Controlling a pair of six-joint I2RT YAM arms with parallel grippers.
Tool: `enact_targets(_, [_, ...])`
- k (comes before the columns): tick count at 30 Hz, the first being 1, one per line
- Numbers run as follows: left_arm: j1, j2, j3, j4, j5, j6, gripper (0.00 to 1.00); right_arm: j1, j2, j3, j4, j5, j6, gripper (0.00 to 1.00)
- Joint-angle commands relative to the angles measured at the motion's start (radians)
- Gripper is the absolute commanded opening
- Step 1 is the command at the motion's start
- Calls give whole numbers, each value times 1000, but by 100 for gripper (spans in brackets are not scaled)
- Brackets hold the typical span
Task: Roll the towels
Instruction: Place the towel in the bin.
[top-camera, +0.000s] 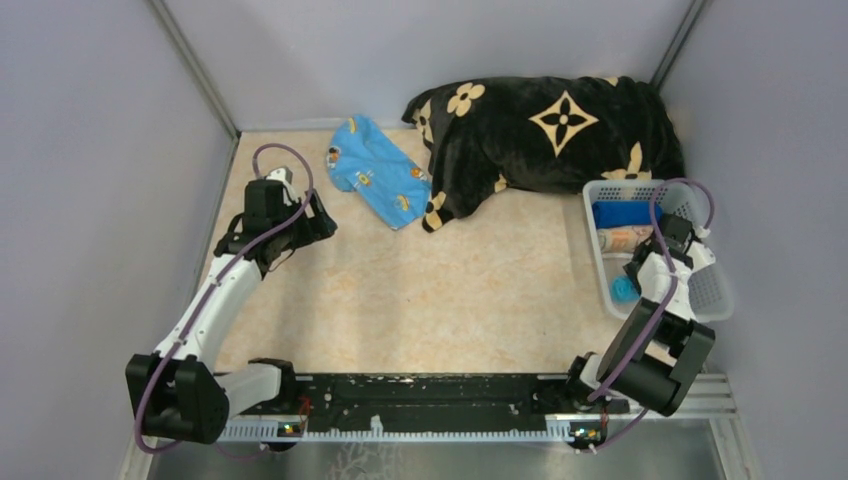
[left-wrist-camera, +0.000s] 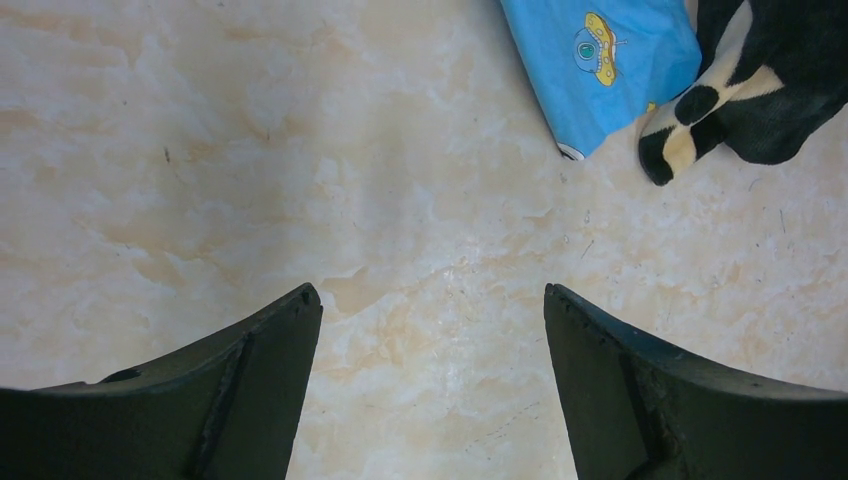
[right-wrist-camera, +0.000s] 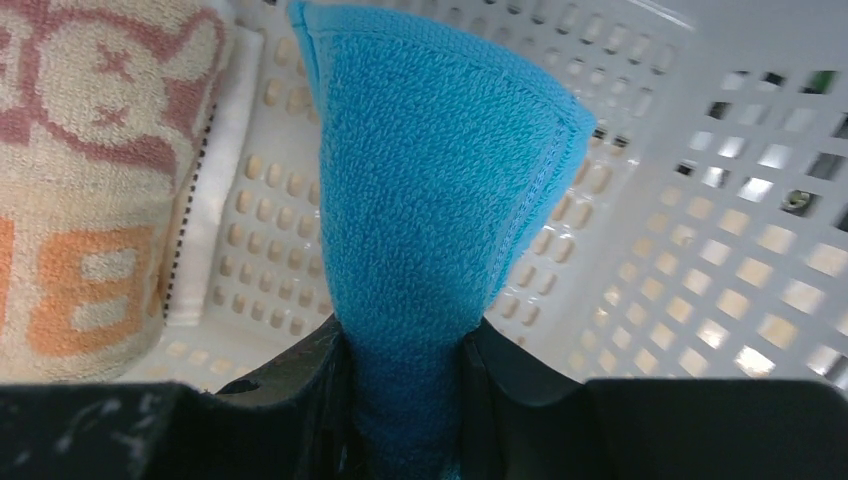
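My right gripper (right-wrist-camera: 405, 345) is shut on a rolled turquoise towel (right-wrist-camera: 430, 170) and holds it inside the white basket (right-wrist-camera: 700, 250). From above, that gripper (top-camera: 640, 277) sits over the basket's near half with the turquoise towel (top-camera: 625, 289) under it. A rolled cream towel with a pink and orange pattern (right-wrist-camera: 90, 180) lies to its left, also seen from above (top-camera: 627, 238). A dark blue towel (top-camera: 622, 214) fills the basket's far end. A light blue towel with cartoon prints (top-camera: 378, 172) lies loose on the table. My left gripper (left-wrist-camera: 432, 300) hangs open over bare table, short of that towel (left-wrist-camera: 600, 60).
A large black plush blanket with tan flowers (top-camera: 550, 130) is heaped at the back, its corner (left-wrist-camera: 760, 90) touching the light blue towel. The basket (top-camera: 712, 292) stands against the right wall. Grey walls close in the left, right and back.
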Motion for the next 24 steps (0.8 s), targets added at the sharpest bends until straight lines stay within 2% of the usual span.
enact_targets(1, [19,-12,-11,7,-16,-5,88,-6,52,-7,177,-97,24,10])
enact_targets(5, [31,-4,-14,7,-27,-8,88,0,135,3,239,-180,55,10])
enact_targets(16, [49,6,-24,11,-50,-20,88,65,228,-2,395,-203,153,13])
enact_targets(24, [58,24,-25,13,-47,-25,88,70,291,11,457,-267,185,27])
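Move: The right hand, already inside the bin with the rolled turquoise towel pinched, is headed for the free floor about 8 cm ahead, 1 cm left and 6 cm below. Bounding that spot, the orange-printed towel roll lies some 14 cm ahead and 2 cm left of the hand, the dark-blue roll about 21 cm ahead and 2 cm left, both roughly 4 cm lower. From the left hand the free spot is around 68 cm right, 4 cm back and 15 cm below. Forward along the bin, about 9 cm, the right hand carries the turquoise roll up to the orange-printed one, sinking some 3 cm early and then running nearly level. The wrist tips so the fingers swing forward about 15 degrees; they keep their grip, and the roll comes up against its neighbour. The left hand, empty and open, drifts a couple of centimetres left. ##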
